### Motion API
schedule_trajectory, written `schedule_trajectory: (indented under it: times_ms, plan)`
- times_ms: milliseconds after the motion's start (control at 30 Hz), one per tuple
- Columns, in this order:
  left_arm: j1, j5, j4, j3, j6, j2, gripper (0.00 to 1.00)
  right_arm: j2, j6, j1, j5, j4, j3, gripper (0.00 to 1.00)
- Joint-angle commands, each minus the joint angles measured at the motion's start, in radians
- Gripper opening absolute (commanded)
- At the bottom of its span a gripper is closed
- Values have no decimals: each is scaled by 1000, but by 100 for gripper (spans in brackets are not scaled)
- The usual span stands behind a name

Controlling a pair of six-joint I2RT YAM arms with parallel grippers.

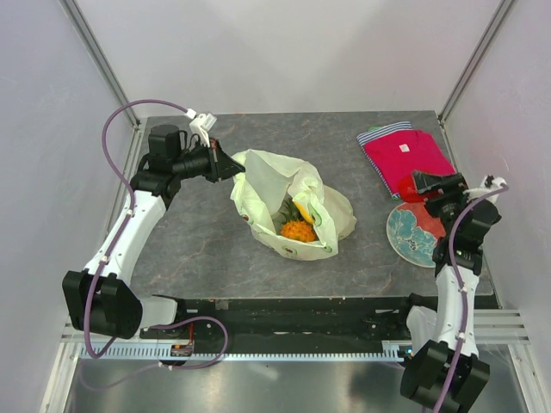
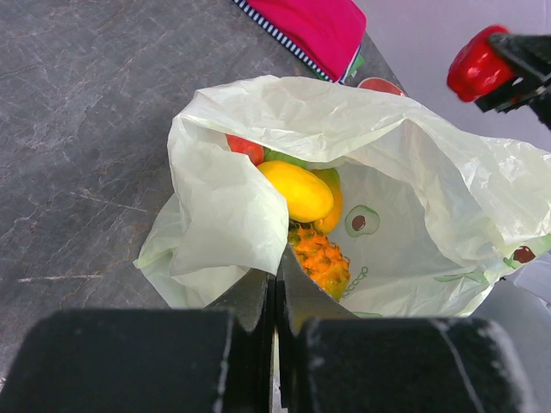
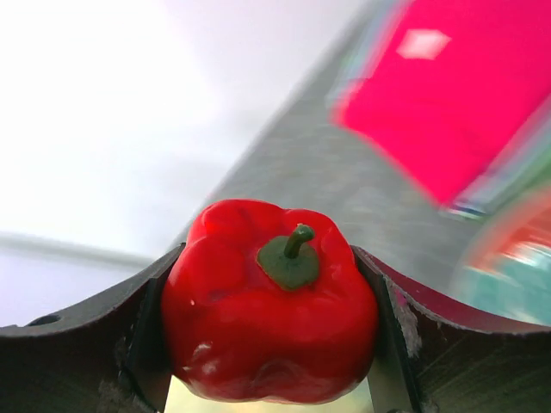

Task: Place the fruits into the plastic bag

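The pale-green plastic bag (image 1: 297,194) lies open in the middle of the table. My left gripper (image 1: 234,166) is shut on its left rim (image 2: 258,249) and holds the mouth up. Inside the bag lie the orange pineapple (image 2: 324,260), a yellow mango-like piece (image 2: 297,190), a green fruit (image 2: 287,158) and an orange-red peach (image 2: 246,148). My right gripper (image 3: 269,258) is shut on a red pepper-shaped fruit (image 3: 271,301), stem up. It hangs over the plate's far edge, to the right of the bag, and the fruit (image 2: 478,65) also shows in the left wrist view.
A round teal-and-red floral plate (image 1: 406,234) sits at the right front of the table. A folded red shirt (image 1: 405,155) with a striped edge lies behind it. Frame posts and pale walls close in the table on both sides.
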Motion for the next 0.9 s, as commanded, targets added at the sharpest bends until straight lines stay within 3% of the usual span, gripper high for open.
schedule_trajectory:
  times_ms: [0,333,433,567,667,867]
  plan:
    - [4,23,29,4,-16,-13,2,25,105,118,-204,371,134,24]
    - [4,25,30,4,-16,-13,2,182,-111,680,-233,479,381,23]
    - [4,23,30,2,-15,-13,2,252,-225,840,-220,293,486,21]
    - [4,23,29,2,-15,-11,2,359,-534,1049,-30,-29,701,20]
    - [4,23,30,4,-13,-9,2,453,-659,1176,96,-239,833,18]
    - [4,20,29,2,-13,-11,2,657,-760,1348,438,-590,1077,16]
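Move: The right hand already holds the red pepper. The plastic bag's open mouth lies about 33 cm to its left, 3 cm back and some 6 cm below; the pineapple inside is roughly 29 cm left, 4 cm back and 16 cm down. The empty plate is 5 cm back and 7 cm right, the red cloth 18 cm ahead and 5 cm right, both about 21 cm below. From the left hand the mouth is roughly 11 cm right, 6 cm back, 10 cm below. Keeping its grip on the red pepper, the right hand sweeps fast to the left, about 40 cm, from near the plate to above the bag's mouth, climbing nearly 20 cm in the first half, drifting back slightly and sinking 3 cm near the end. The wrist swings some 65 degrees counter-clockwise and rolls, fingers ending leftward. The left hand stays put, still pinching the bag's rim. ##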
